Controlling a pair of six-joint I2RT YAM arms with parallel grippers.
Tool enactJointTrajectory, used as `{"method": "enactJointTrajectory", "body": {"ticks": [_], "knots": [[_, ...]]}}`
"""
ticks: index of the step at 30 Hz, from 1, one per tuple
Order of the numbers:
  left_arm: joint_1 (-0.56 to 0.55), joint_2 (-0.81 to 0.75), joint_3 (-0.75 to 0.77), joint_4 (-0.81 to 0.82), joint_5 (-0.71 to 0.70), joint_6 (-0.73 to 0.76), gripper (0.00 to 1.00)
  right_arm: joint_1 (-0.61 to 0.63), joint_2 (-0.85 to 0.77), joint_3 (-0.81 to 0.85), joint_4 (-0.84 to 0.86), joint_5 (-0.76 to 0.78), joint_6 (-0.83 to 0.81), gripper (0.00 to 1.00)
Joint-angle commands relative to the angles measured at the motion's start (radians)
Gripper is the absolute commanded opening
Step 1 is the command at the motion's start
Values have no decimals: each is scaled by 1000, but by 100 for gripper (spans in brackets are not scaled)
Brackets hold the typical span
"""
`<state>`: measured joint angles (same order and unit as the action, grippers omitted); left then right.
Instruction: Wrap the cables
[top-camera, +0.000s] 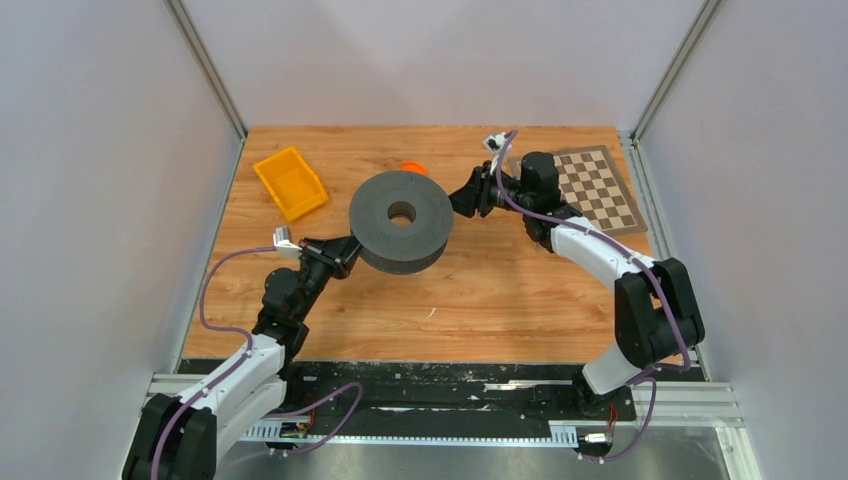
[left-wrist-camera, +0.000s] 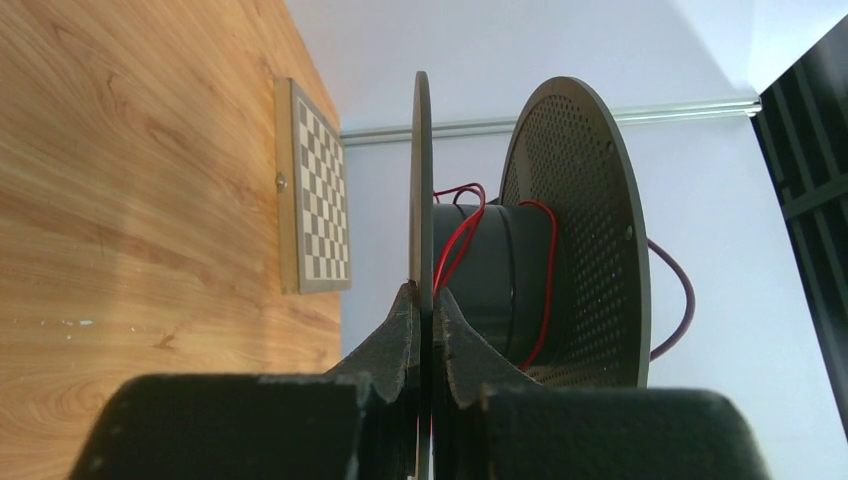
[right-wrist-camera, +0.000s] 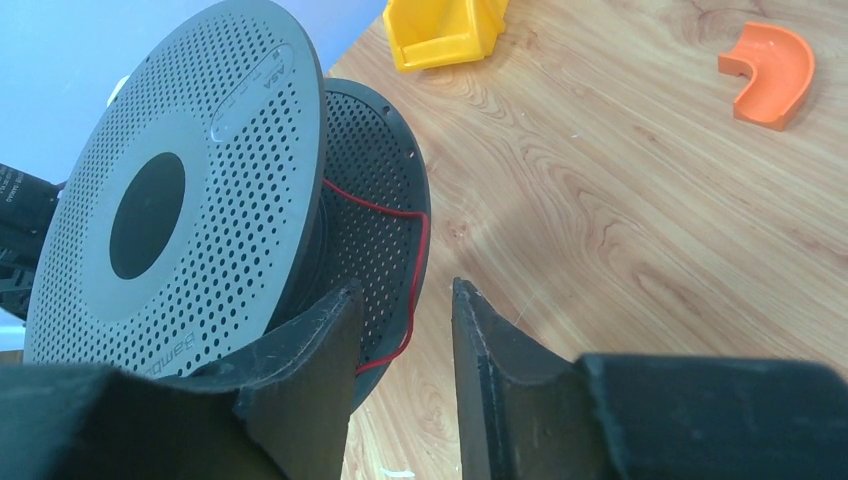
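A dark grey perforated spool (top-camera: 401, 220) is held up off the table between both arms. My left gripper (top-camera: 345, 256) is shut on the edge of one thin flange (left-wrist-camera: 421, 180), which stands squeezed between the fingertips of this gripper (left-wrist-camera: 423, 295). The cables are a thin red wire (left-wrist-camera: 458, 248) lying in loose turns around the spool's core. In the right wrist view the wire (right-wrist-camera: 420, 262) hangs across the inner face of the far flange. My right gripper (right-wrist-camera: 405, 290) is open at the spool's (right-wrist-camera: 170, 190) rim, with the wire just beside its left finger and both flange and table seen through the gap.
A yellow bin (top-camera: 290, 182) sits at the back left of the wooden table (top-camera: 500, 300). An orange curved piece (right-wrist-camera: 768, 75) lies behind the spool. A checkerboard (top-camera: 595, 187) lies at the back right, under the right arm.
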<state>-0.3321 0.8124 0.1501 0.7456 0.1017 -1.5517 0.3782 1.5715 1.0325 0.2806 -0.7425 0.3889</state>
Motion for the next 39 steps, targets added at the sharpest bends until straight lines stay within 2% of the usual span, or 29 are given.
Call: {"method": "enactJointTrajectory", "body": {"ticks": [1, 22, 24, 27, 29, 35, 39], "knots": [[-1, -16, 24, 145, 7, -39, 0, 1, -19, 67, -7, 12, -29, 38], [-1, -10, 27, 155, 1, -47, 0, 4, 41, 112, -44, -15, -31, 36], [-1, -8, 26, 156, 0, -47, 0, 6, 41, 110, -44, -14, -27, 29], [-2, -4, 25, 159, -8, -51, 0, 11, 29, 93, -38, -3, 13, 4], [-1, 1, 23, 165, -21, -56, 0, 15, -2, 50, 36, 17, 92, 0], [-2, 45, 14, 235, -72, -79, 0, 125, -114, -147, 320, 280, 330, 0], [-2, 76, 22, 264, -87, -99, 0, 216, -124, -186, 400, 466, 413, 0]]}}
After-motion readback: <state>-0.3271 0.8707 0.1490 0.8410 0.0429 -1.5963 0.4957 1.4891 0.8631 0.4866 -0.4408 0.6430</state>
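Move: The free stretch of red cable lies practically between the right hand's open fingers, about 1 cm to its left and level with it. The spool's middle is roughly 10 cm left, 3 cm back and 3 cm up; the orange elbow on the table is some 23 cm ahead, 10 cm left and 20 cm below. From the left hand, which grips the spool's lower flange, the cable is about 8 cm ahead and 19 cm right. Up and slightly forward goes the right hand, not 2 cm, then it sinks back most of the way and waits beside the spool's rim. The fingers shut fully on the red cable there, and the hand swings back about 2 cm and 1 cm left while turning clockwise some 15 degrees. The left hand keeps its pinch on the flange, rising slightly, and at the end shifts about 1 cm forward and left. ##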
